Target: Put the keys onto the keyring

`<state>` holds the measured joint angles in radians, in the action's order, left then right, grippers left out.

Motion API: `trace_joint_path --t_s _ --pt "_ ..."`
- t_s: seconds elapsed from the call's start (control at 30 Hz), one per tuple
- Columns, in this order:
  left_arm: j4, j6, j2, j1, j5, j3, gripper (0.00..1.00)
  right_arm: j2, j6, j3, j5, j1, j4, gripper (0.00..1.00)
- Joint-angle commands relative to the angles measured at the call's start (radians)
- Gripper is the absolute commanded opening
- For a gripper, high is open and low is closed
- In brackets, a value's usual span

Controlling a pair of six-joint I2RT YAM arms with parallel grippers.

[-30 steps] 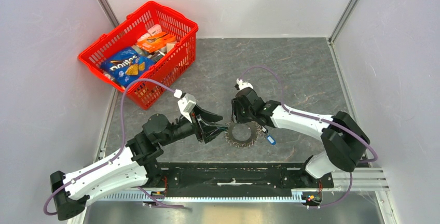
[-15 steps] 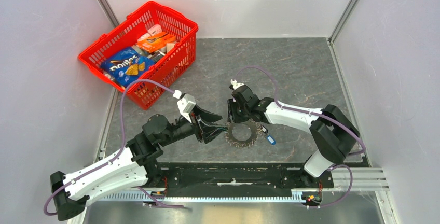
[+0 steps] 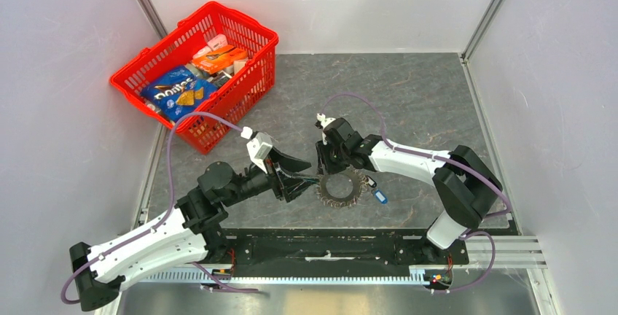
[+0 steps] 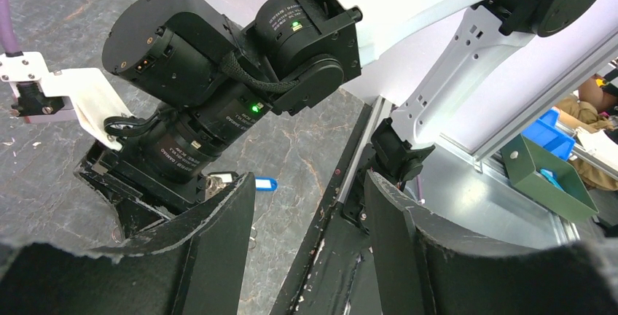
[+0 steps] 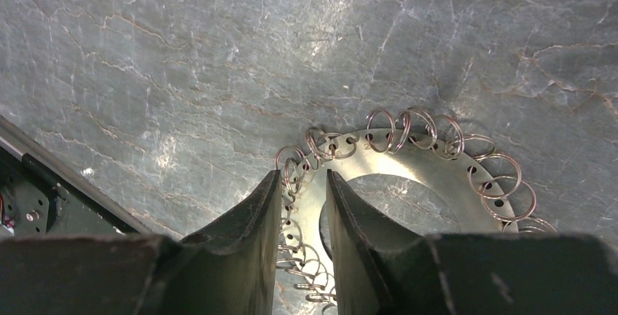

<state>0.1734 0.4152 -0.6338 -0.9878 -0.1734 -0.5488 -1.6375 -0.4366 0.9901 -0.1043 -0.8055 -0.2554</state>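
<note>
The keys (image 3: 339,188) lie on the grey table as a silvery toothed wheel. In the right wrist view the wheel (image 5: 430,158) is a flat metal band with holes and several small wire rings. A tiny blue-headed key (image 3: 379,197) lies at its right and also shows in the left wrist view (image 4: 266,183). My right gripper (image 3: 326,171) points down on the wheel's left rim. Its fingers (image 5: 304,175) are closed narrowly across the band, one outside and one in the hole. My left gripper (image 3: 306,179) is open and empty just left of the wheel, as the left wrist view (image 4: 307,180) also shows.
A red basket (image 3: 259,34) with snack packs stands at the back left. A black rail (image 3: 328,246) runs along the near table edge, by the arm bases. Grey walls close in left and right.
My right wrist has shifted a little left over the wheel's left rim, and its elbow has drawn in. The wheel, blue key and left arm have stayed put.
</note>
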Motion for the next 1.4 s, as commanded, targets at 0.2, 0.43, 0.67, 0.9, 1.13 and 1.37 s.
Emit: trace_joint_path --t_s 0.2,0.43,0.67,0.9,1.13,1.37 --pt "0.034 -0.041 0.011 0.002 0.017 0.003 0.64 -0.018 0.011 0.009 -0.043 -0.001 -0.015 0.36" --pt "0.029 -0.043 0.010 0.001 0.021 0.001 0.64 -0.064 -0.006 0.027 -0.053 0.000 -0.004 0.36" --pt "0.025 -0.045 0.010 0.002 0.026 0.002 0.64 -0.088 -0.012 0.044 -0.046 -0.001 0.013 0.43" --pt "0.023 -0.047 0.007 0.001 0.028 0.002 0.64 -0.142 0.002 0.091 -0.034 -0.001 0.029 0.51" --pt "0.021 -0.047 0.006 0.001 0.028 0.003 0.64 -0.157 0.012 0.118 -0.027 -0.001 0.086 0.55" --pt "0.020 -0.046 0.012 0.001 0.029 0.005 0.64 -0.150 0.009 0.132 -0.017 -0.001 0.097 0.58"
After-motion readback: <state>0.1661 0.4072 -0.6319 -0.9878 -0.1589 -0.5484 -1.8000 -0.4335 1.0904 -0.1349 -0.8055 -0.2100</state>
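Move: Down and to the right of the right hand, the keyring has its middle about 3 cm back, 4 cm right and 4 cm lower; its loops reach almost under the fingertips. The black key fob lies some 12 cm to that hand's right and 2 cm back, the blue tag about 15 cm right and 6 cm back. For the left hand, the keyring is roughly 8 cm ahead, 7 cm right and 27 cm below. Sinking about 3 cm while easing 1 cm back, the right hand brings its part-open fingertips down among the loops on the keyring's far-left rim. The fingers then spread wider as the hand sweeps some 4 cm forward and left, rising slightly towards the end, one fingertip against a loop and pushing the keyring along. ##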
